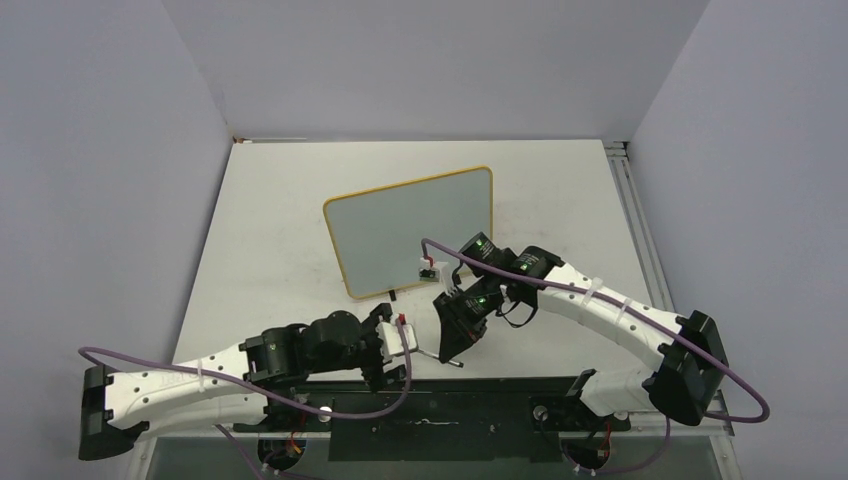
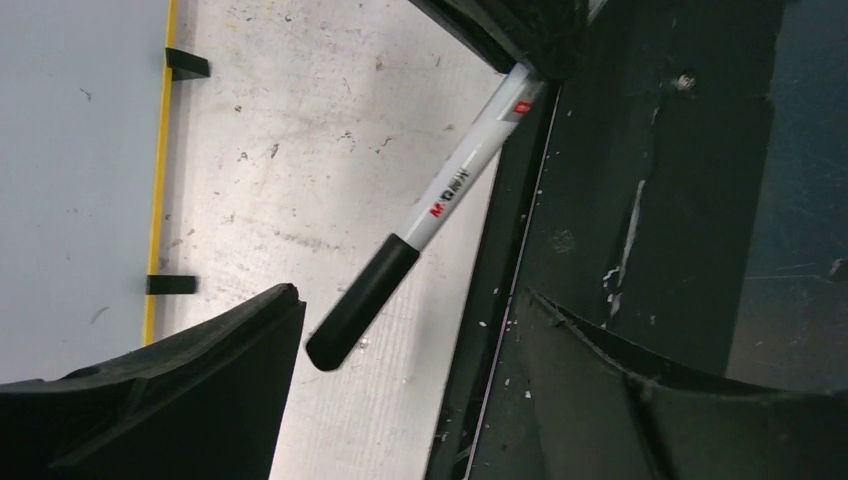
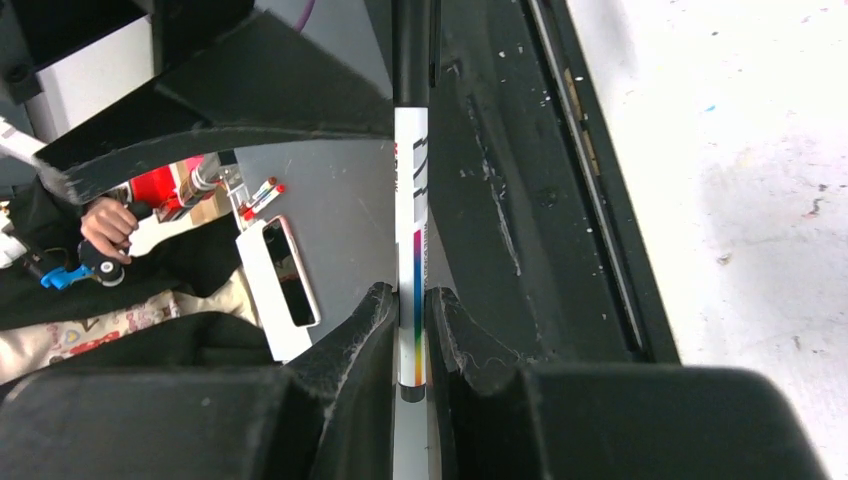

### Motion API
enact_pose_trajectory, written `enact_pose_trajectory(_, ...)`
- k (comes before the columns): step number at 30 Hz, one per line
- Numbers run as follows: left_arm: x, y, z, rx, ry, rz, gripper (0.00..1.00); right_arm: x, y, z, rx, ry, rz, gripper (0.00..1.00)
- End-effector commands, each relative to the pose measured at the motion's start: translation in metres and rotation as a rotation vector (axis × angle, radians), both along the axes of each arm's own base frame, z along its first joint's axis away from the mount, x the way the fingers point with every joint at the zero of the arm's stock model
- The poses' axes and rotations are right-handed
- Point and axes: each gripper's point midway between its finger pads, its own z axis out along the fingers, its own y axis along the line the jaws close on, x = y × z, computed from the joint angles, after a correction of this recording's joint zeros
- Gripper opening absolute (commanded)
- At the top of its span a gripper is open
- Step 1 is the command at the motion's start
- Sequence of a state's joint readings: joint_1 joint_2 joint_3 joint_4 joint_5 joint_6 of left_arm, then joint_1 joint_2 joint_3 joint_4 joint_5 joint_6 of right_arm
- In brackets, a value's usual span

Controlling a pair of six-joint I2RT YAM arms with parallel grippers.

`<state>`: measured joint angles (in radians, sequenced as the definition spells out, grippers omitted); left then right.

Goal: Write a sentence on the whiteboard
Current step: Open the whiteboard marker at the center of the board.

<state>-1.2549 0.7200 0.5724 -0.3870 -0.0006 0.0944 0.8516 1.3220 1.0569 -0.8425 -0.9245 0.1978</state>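
Note:
The whiteboard (image 1: 412,226) lies tilted on the table's middle, yellow frame, two black feet at its near edge. Its face is blank; no sentence shows. Its edge also shows in the left wrist view (image 2: 70,180). My right gripper (image 1: 448,350) is just in front of the board, shut on the white end of a marker pen (image 3: 411,200), jaws tight on its barrel (image 3: 411,310). The pen's black cap (image 2: 362,300) points towards my left gripper (image 1: 408,345). That gripper (image 2: 410,330) is open, and the cap tip lies between its fingers, near the left finger, untouched.
A black strip (image 1: 450,400) runs along the table's near edge, right under the pen. The white table (image 1: 280,220) is walled on three sides. Beyond the edge, the right wrist view shows a phone (image 3: 290,270) and a person's hand (image 3: 105,225).

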Motion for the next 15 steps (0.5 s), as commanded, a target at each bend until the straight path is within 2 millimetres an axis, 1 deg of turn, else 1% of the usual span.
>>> enact_pose_trajectory(1, 0.005, -0.009, 0.024, -0.039, -0.050, 0.009, 0.70, -0.006, 0.008, 0.018, 0.065, -0.002, 0.057, 0.05)
enact_pose_trajectory(2, 0.003, -0.010, 0.024, -0.037, -0.050, 0.003, 0.67, -0.006, 0.008, 0.018, 0.063, -0.005, 0.056, 0.05)
enact_pose_trajectory(4, 0.000, -0.011, 0.024, -0.037, -0.051, -0.004, 0.64, -0.005, 0.009, 0.016, 0.057, -0.002, 0.055, 0.05)
enact_pose_trajectory(7, -0.004, -0.013, 0.023, -0.032, -0.051, -0.020, 0.54, -0.005, 0.009, 0.014, 0.051, 0.004, 0.056, 0.05)
enact_pose_trajectory(10, -0.009, -0.016, 0.022, -0.018, -0.048, -0.032, 0.37, -0.005, 0.010, 0.013, 0.049, 0.009, 0.057, 0.05)
enact_pose_trajectory(13, -0.016, -0.019, 0.020, -0.004, -0.049, -0.053, 0.23, -0.006, 0.010, 0.013, 0.056, 0.013, 0.060, 0.05)
enact_pose_trajectory(15, -0.021, -0.022, 0.018, 0.011, -0.054, -0.066, 0.08, -0.005, 0.010, 0.013, 0.054, 0.010, 0.055, 0.05)
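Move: Just ahead of the left hand's open fingers, about 2 cm forward and 1 cm right at nearly the same height, is the black cap of the whiteboard marker. The right gripper's fingertips, holding the marker's far end, are some 10 cm to the left hand's right, level with it. The whiteboard's middle is about 30 cm ahead, 2 cm right and 14 cm below. From the right hand the cap is about 9 cm left and 2 cm forward. Closing from nearly wide open to most of the way shut, the left gripper pinches the marker's black cap between its two fingertips while easing back about 1.5 cm and sinking about 1 cm. The right hand keeps its grip on the marker's other end, drawing back about 1 cm. ##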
